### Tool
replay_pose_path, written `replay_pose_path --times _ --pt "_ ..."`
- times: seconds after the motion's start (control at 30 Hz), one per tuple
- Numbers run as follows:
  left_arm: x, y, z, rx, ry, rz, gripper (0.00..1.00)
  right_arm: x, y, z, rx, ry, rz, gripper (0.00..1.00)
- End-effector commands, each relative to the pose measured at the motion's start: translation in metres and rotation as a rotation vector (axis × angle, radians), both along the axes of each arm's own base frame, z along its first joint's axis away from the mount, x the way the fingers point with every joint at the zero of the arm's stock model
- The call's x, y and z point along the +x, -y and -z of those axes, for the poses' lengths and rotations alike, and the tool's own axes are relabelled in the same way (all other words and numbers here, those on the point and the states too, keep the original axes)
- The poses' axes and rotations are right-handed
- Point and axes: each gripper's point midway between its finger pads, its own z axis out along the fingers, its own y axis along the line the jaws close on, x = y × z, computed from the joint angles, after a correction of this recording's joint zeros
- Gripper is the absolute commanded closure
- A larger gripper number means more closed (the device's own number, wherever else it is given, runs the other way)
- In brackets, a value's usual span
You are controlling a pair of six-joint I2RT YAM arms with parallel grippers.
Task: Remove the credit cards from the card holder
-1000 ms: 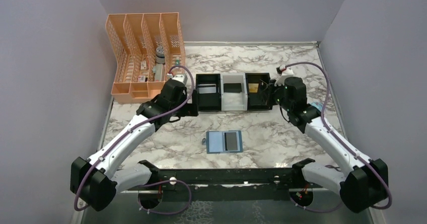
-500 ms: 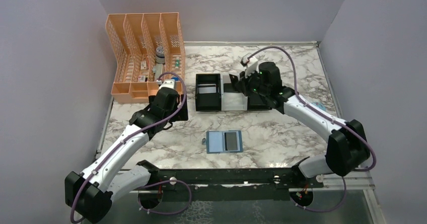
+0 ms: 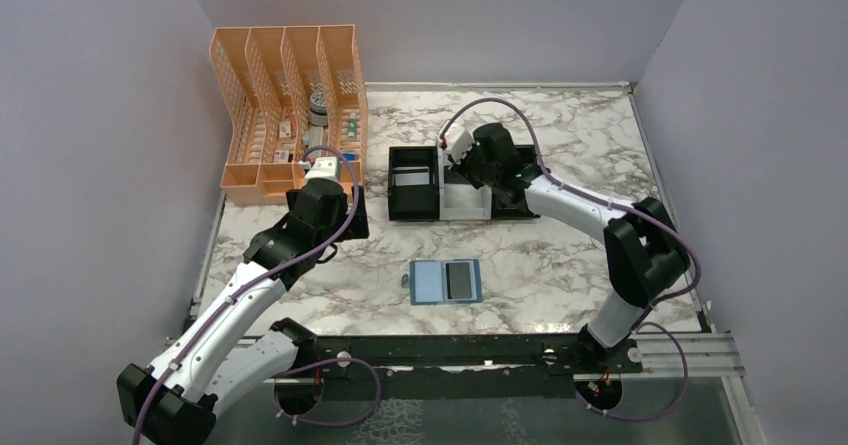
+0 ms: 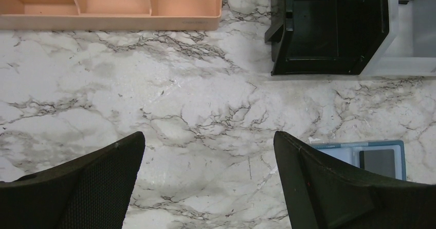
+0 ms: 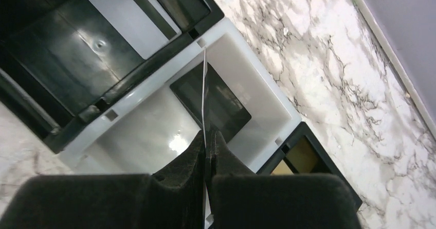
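The teal-blue card holder (image 3: 446, 282) lies open on the marble, a dark card (image 3: 461, 280) in its right pocket; the left wrist view shows the card holder (image 4: 337, 149) beside my right finger. My left gripper (image 4: 208, 136) hangs open over bare marble, left of it. My right gripper (image 5: 207, 134) is shut on a thin card (image 5: 204, 85), seen edge-on, above the tray's white middle compartment (image 5: 257, 80). In the tray lie a black card (image 5: 226, 108), a silver-grey card (image 5: 131, 20) and a gold card (image 5: 301, 157).
The black-and-white tray (image 3: 412, 208) stands mid-table. An orange mesh organizer (image 3: 285, 115) with small items fills the back left corner, close to my left arm. Grey walls close in the table on three sides.
My right arm swung left from the tray's right compartment to over its middle one, still shut. My left arm drew back from the tray a little to the left, staying open.
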Motion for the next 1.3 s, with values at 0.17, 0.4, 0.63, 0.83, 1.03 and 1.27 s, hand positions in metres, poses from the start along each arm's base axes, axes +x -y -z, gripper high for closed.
replay_pose_path --times 0.17,0.4,0.63,0.83,1.03,1.27 --pt "0.004 -0.008 0.002 0.031 0.019 -0.022 0.01 0.03 0.012 0.024 -0.233 0.039 0.027 0.99" --pt "0.004 -0.008 0.002 0.037 0.018 -0.024 0.01 0.043 0.02 0.045 -0.368 0.085 -0.004 0.99" --pt "0.003 -0.008 0.001 0.027 0.022 -0.021 0.01 0.052 0.011 0.045 -0.401 0.163 -0.077 0.99" --pt "0.003 -0.006 0.002 0.028 0.016 -0.015 0.01 0.053 0.005 0.053 -0.428 0.163 -0.137 0.98" --pt "0.003 -0.005 0.004 0.029 0.006 -0.008 0.01 0.052 0.003 0.061 -0.444 0.136 -0.163 0.97" --pt "0.003 0.0 0.01 0.025 -0.016 0.014 0.01 0.04 -0.004 0.076 -0.452 0.066 -0.25 0.94"
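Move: Ahead of the right hand, which already holds a card edge-on, the black card in the white bin lies about 6 cm farther out, 4 cm to the left and 11 cm below. The black bin is some 3 cm ahead and 16 cm left, the yellow card about 6 cm ahead and 7 cm right. The card holder sits roughly 21 cm back and 7 cm left. From the left hand, the black card is about 20 cm ahead and 26 cm right. Lowering the held card into the white bin, the right hand sinks about 7 cm while reaching some 5 cm forward towards the black card, pauses with a slight lift, then dips again. Meanwhile the wrist rolls its left side down some 25 degrees and turns a little counter-clockwise; the fingers stay all but shut on the card. ##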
